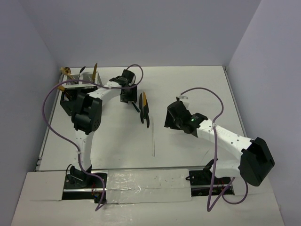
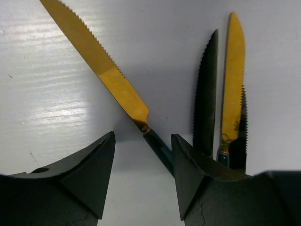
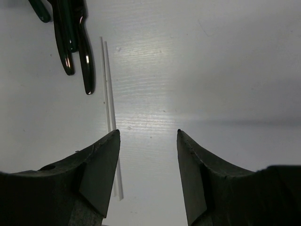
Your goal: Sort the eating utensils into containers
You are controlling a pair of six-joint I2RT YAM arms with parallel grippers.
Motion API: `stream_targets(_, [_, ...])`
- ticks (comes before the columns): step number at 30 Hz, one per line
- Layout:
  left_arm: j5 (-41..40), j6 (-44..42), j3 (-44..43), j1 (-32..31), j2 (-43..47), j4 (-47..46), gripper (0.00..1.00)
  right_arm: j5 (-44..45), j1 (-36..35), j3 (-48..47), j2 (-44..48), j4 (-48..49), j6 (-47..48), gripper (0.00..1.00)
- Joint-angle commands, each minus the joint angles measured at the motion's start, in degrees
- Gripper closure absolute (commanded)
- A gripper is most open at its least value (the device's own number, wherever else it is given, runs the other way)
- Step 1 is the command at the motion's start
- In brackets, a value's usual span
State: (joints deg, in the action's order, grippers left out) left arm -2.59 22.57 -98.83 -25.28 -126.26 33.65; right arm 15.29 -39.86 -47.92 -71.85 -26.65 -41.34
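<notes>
The black caddy (image 1: 70,101) with perforated silver panels stands at the back left, with several utensils (image 1: 95,71) upright in it. My left gripper (image 1: 127,98) is open and low over the table. In the left wrist view the gripper (image 2: 143,136) straddles a gold serrated knife (image 2: 101,63), whose dark green handle (image 2: 160,149) lies close to the right finger (image 2: 188,169). A second gold knife (image 2: 233,89) and a dark knife (image 2: 207,103) lie just right of it. My right gripper (image 1: 170,117) is open and empty over bare table (image 3: 148,132).
Two thin white sticks lie side by side mid-table; in the right wrist view they run beside the left finger. Dark utensil handles (image 3: 70,37) lie at the top left of that view. Walls close in the table (image 1: 197,84) on three sides.
</notes>
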Motion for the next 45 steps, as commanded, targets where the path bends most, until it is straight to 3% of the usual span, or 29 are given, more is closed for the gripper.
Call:
stream_targets(1, [-1.98,1.61,1.79,-0.56,-0.57,-1.22,0.4,1.94,0.22,0.72,3.03,2.31,-1.46,0.41])
stream_targets(12, [-8.22,-4.72,1.35,-1.79,-2.33,0.97,0.48,2.82,0.22,1.78,5.14,3.19,-1.99,0.41])
stream_targets(18, [-6.64,-8.32,8.56,-1.7,2.94,-0.34,0.71,3.87,0.22,2.05,5.41,4.24,-1.37,0.41])
stream_targets(22, [-6.64,-8.68,10.14,-0.56,4.17,-0.08,0.96,4.13,0.22,1.43,4.71,4.51,-1.02,0.41])
stream_targets(24, [-6.03,-8.24,9.62,0.75,5.05,0.36,1.0,4.22,0.22,1.6,4.71,4.86,-0.85,0.41])
stream_targets(28, [-2.96,-6.75,6.99,3.48,9.88,-1.21,1.0,4.57,0.22,2.04,5.14,4.94,-0.93,0.41])
stream_targets(37, [13.64,-13.16,7.35,9.62,27.29,-19.14,1.0,5.72,0.22,1.69,4.71,5.65,0.21,0.41])
stream_targets(41, [17.61,-14.04,5.92,17.78,29.04,-24.4,1.0,5.98,0.22,2.22,4.62,6.35,-0.05,0.41])
stream_targets(45, [20.6,-17.46,12.94,25.18,30.19,-41.87,1.0,6.33,0.3,2.83,4.97,6.7,-0.32,0.41])
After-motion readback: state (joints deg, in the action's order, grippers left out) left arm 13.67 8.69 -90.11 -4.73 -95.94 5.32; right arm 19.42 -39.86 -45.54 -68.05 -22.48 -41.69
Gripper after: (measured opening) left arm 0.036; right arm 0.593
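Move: The lone gold-bladed knife lies practically under the left hand's open fingers, its middle about 1 cm ahead, 1 cm left and 1 cm below. The three-knife bunch is some 7 cm right and 5 cm back; the light container stands roughly 24 cm left and 9 cm ahead, the dark container about 25 cm left and 2 cm back. From the right hand the gold knife is around 20 cm ahead, 18 cm left and 9 cm below. The left fingers pinch the gold-bladed knife where blade meets handle, closing fully as the hand settles about 1 cm, rolls some 10 degrees and eases a few centimetres left and slightly back. It then lifts fast, nearly 30 cm, swinging forward and further left towards the light container's side while the wrist tips the fingers up about 50 degrees. ##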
